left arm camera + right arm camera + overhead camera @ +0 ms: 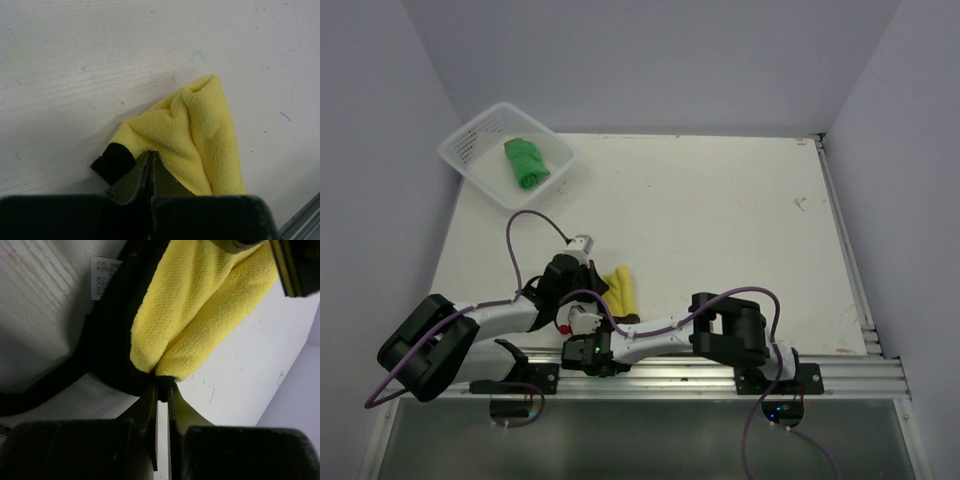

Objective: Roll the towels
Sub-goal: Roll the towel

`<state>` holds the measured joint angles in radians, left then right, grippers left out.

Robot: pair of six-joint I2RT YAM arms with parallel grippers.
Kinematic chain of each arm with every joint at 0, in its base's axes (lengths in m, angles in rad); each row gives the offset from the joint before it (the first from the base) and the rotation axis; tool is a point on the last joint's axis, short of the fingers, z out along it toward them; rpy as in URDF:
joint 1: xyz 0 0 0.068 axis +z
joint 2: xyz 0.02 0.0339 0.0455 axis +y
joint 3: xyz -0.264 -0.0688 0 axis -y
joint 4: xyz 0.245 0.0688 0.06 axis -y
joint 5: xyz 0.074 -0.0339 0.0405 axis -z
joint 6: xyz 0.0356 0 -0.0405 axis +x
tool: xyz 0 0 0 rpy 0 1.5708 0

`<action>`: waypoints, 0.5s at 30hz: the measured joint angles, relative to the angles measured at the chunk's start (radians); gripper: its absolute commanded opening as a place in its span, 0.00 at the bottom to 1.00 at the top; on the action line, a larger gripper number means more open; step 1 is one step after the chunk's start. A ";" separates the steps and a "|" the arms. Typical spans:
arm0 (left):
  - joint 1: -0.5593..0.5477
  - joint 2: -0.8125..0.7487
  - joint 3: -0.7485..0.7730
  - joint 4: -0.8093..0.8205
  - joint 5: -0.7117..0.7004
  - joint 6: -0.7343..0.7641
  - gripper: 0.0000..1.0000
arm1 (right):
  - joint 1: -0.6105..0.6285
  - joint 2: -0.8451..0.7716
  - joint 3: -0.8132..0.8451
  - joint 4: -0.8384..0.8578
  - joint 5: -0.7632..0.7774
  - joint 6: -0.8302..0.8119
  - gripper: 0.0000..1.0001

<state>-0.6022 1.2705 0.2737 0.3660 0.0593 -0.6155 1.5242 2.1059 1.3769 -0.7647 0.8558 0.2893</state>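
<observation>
The yellow towel (623, 290) lies loosely folded near the table's front edge, its black reverse face (114, 162) showing at one corner. My left gripper (151, 153) is shut, its tips pressed together against the towel's near edge with no cloth visibly between them. From the other side, my right gripper (163, 386) is shut on the yellow towel's (190, 315) black edge. The green towel (526, 163) lies rolled inside the white mesh basket (455, 160) at the far left.
A white care label (102, 277) is sewn on the towel's black side. An aluminium rail (720, 375) runs along the front edge and another (845, 250) along the right edge. Pale walls close in the table.
</observation>
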 measured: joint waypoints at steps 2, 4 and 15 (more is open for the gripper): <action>0.000 0.000 0.005 -0.006 0.008 0.001 0.03 | 0.001 0.011 0.012 -0.012 -0.002 -0.022 0.00; 0.001 0.000 0.013 -0.017 0.017 0.003 0.06 | 0.001 0.019 0.021 -0.021 -0.002 -0.039 0.00; 0.002 -0.027 0.078 -0.100 0.069 0.027 0.31 | 0.002 0.047 0.050 -0.051 -0.008 -0.109 0.00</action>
<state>-0.6003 1.2434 0.3519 0.2665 0.1287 -0.5888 1.5261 2.1532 1.4273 -0.8154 0.8474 0.1802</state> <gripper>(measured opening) 0.271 0.052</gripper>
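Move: The left hand's shut fingertips are at the left side of the partly rolled yellow towel; the middle of its outer roll lies about 4 cm to their right, roughly level fore and aft, and about 1 cm lower. The black edge in the right fingers is some 8 cm back from the left hand and 4 cm to its right. From the right hand, already pinching that edge, the same roll's middle is about 7 cm ahead with no sideways offset and 1 cm lower. The left hand comes up off the towel about 2 cm while edging some 1.5 cm to the right, towards the middle of the roll, its shut fingers parting to about a quarter open with hardly any turn of the wrist. Meanwhile the right hand stays at the near end and keeps its pinch on the black edge, rolling about 7 degrees further so that its left side dips, which twists the held end along with it. ##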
